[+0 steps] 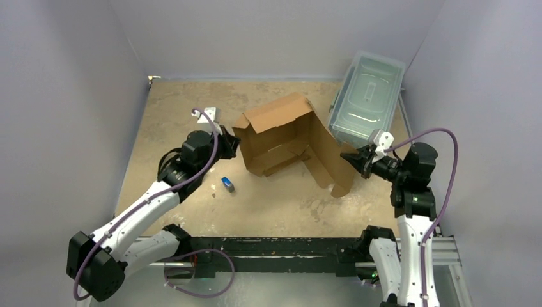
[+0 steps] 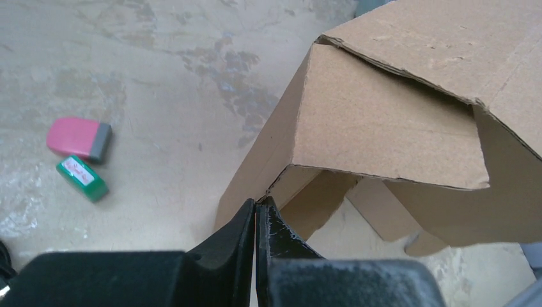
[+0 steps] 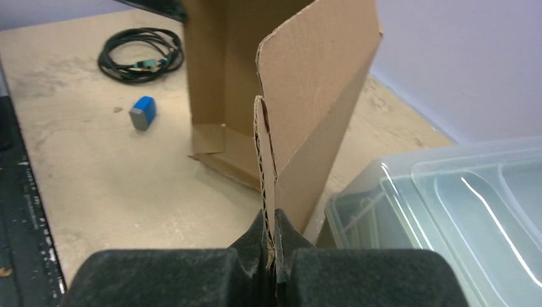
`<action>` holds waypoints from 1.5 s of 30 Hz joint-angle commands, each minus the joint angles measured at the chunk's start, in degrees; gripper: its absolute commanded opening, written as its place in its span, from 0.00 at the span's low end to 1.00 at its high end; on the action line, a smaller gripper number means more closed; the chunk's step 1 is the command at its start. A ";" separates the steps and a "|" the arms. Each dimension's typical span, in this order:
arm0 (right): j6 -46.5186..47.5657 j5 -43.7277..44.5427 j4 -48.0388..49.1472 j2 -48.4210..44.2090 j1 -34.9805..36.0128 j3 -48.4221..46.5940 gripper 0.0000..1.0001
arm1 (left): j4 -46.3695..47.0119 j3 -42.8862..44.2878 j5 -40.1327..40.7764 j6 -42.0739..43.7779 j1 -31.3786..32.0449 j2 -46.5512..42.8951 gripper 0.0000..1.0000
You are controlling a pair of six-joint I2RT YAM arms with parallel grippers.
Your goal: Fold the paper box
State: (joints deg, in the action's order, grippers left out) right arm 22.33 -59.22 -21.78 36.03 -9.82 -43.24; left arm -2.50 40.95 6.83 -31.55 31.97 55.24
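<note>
The paper box is brown corrugated cardboard, half raised in the middle of the table with its walls up and flaps loose. My left gripper is at its left wall. In the left wrist view the gripper is shut, its tips touching the lower corner of the paper box, and no cardboard shows between them. My right gripper is at the box's right flap. The right wrist view shows this gripper shut on the doubled edge of the upright flap.
A clear plastic lidded bin stands at the back right, close beside my right gripper. A small blue block lies left of the box. A pink eraser and a green one show nearby. A coiled cable lies beyond.
</note>
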 commanded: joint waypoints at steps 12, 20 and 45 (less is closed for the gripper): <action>-16.15 -2.69 13.32 1.48 -0.65 2.09 0.00 | 13.79 2.94 7.15 7.85 1.87 10.48 0.00; -20.50 10.32 16.42 1.02 -2.13 3.75 0.00 | 13.84 5.19 14.10 10.39 1.87 12.85 0.00; -4.40 17.63 0.16 15.34 0.66 -16.34 0.60 | 14.51 5.11 0.69 14.10 1.96 12.58 0.00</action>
State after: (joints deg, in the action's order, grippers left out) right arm 16.19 -45.84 -18.92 49.32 -10.87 -54.52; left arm 9.45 45.25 10.41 -16.91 33.56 69.43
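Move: Both shut grippers already grip the open box's side panels by their edges. The box's middle lies about 17 cm to the right of the left hand, level with it and some 6 cm lower; the pink eraser is roughly 9 cm left and 5 ahead of that hand, the blue eraser about 6 cm left and 12 back. From the right hand the box's middle is about 17 cm left and 4 ahead, the plastic bin's about 12 cm right and 20 ahead. Keep the left gripper shut on the left panel's edge and push it about 6 cm forward, rolling its left side up a little, then ease back slightly and to the right towards the box. With the right, after a small shift back-left, carry the right panel forward and right, turning some 15 degrees clockwise; then open more than halfway to let go of it and rise about 3 cm, still going forward. ##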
